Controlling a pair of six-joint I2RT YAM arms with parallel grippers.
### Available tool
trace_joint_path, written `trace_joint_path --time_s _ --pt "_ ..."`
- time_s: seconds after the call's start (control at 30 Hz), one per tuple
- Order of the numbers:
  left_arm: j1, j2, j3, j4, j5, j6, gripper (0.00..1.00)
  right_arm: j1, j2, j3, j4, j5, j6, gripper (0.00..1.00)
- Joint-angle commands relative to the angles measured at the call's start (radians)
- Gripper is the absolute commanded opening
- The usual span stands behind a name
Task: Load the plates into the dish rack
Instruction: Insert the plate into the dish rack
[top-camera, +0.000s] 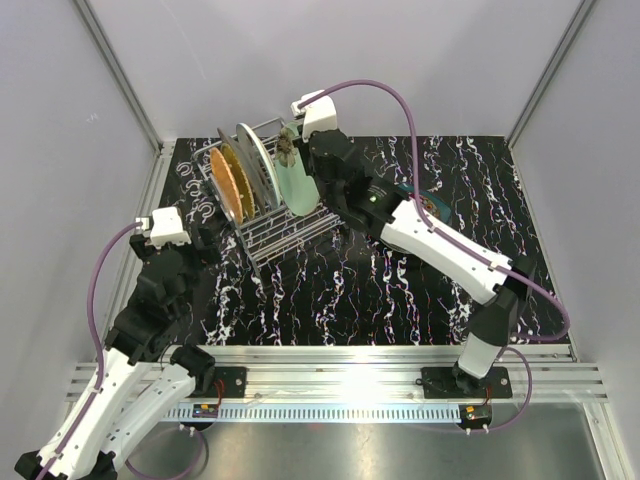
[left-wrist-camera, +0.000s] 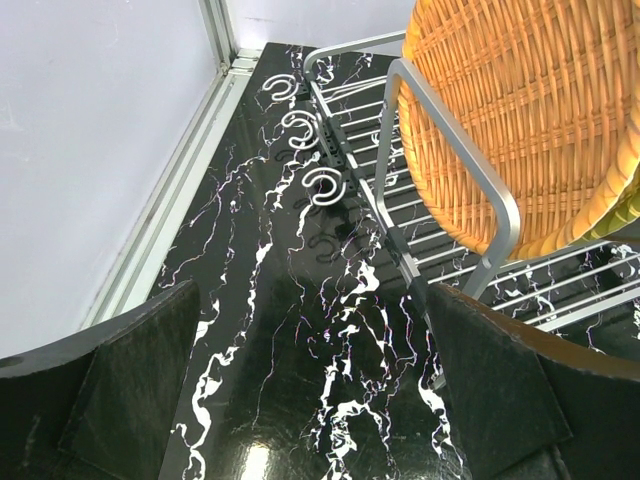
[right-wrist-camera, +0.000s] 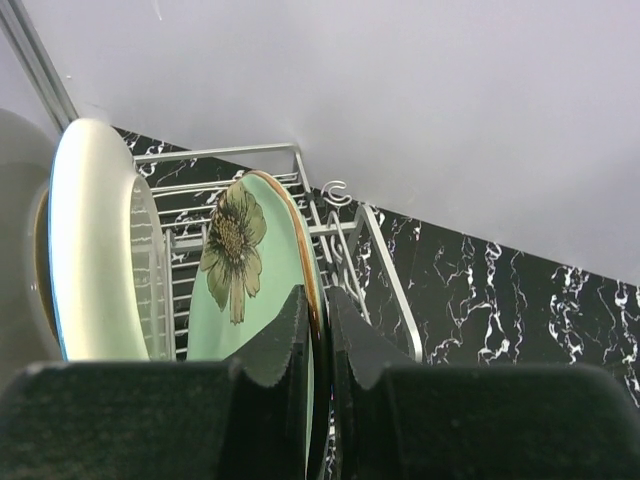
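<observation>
The silver wire dish rack (top-camera: 283, 235) stands at the back left of the table. In it stand an orange woven plate (top-camera: 229, 186) and a pale grey plate (top-camera: 257, 164), both on edge. My right gripper (top-camera: 303, 172) is shut on the rim of a pale green plate (top-camera: 298, 190) with a flower print, upright at the rack's right end. In the right wrist view my right gripper (right-wrist-camera: 318, 300) pinches that green plate (right-wrist-camera: 250, 290) next to a white plate (right-wrist-camera: 95, 240). My left gripper (left-wrist-camera: 312, 300) hangs open over bare table, left of the orange plate (left-wrist-camera: 520, 110).
A dark teal plate (top-camera: 434, 206) lies flat on the table, partly under my right arm. Curled wire hooks (left-wrist-camera: 325, 187) stick out of the rack's left side (left-wrist-camera: 455, 165). White walls close in the black marbled table (top-camera: 340, 300) at back and sides.
</observation>
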Motion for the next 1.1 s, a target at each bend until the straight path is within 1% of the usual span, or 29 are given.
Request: trace_joint_path --time_s 0.0,0.3,0.67,0.77,0.93,1.07 --pt "0.006 0.004 -0.004 0.049 0.018 0.003 0.99 0.015 0.053 0.088 0.111 -0.022 -0.003 0.00" --pt "0.006 0.005 -0.005 0.046 0.020 0.003 0.99 0.013 0.159 0.198 0.131 -0.056 -0.023 0.00" --pt "0.006 0.010 -0.004 0.046 0.025 0.004 0.99 0.012 0.239 0.266 0.180 -0.071 -0.069 0.02" --pt "0.006 0.010 -0.005 0.048 0.025 0.004 0.99 0.007 0.257 0.284 0.186 -0.082 -0.067 0.02" --pt "0.006 0.016 -0.004 0.046 0.026 0.003 0.99 -0.007 0.279 0.306 0.184 -0.101 -0.058 0.06" --pt "0.006 0.018 -0.004 0.049 0.029 0.003 0.99 -0.014 0.279 0.303 0.186 -0.122 -0.041 0.07"
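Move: Just left of the right hand and below it, the rack slot for the held green plate lies about 6 cm left, 2 cm farther out and some 12 cm down. The white plate bordering that slot is roughly 10 cm to the hand's left and 1 cm ahead; the grey plate behind it is about 13 cm left and 1 cm back, both also about 12 cm lower. From the left hand the slot lies some 14 cm ahead and 21 cm right, about level. Carrying the green plate upright by its rim, the right hand sweeps about 6 cm left and 4.5 cm forward over the rack, towards the slot beside the white plate, staying nearly level and slowing at the end. The wrist tips the fingers up some 5 degrees and turns slightly counter-clockwise, while the fingers keep their pinch. ##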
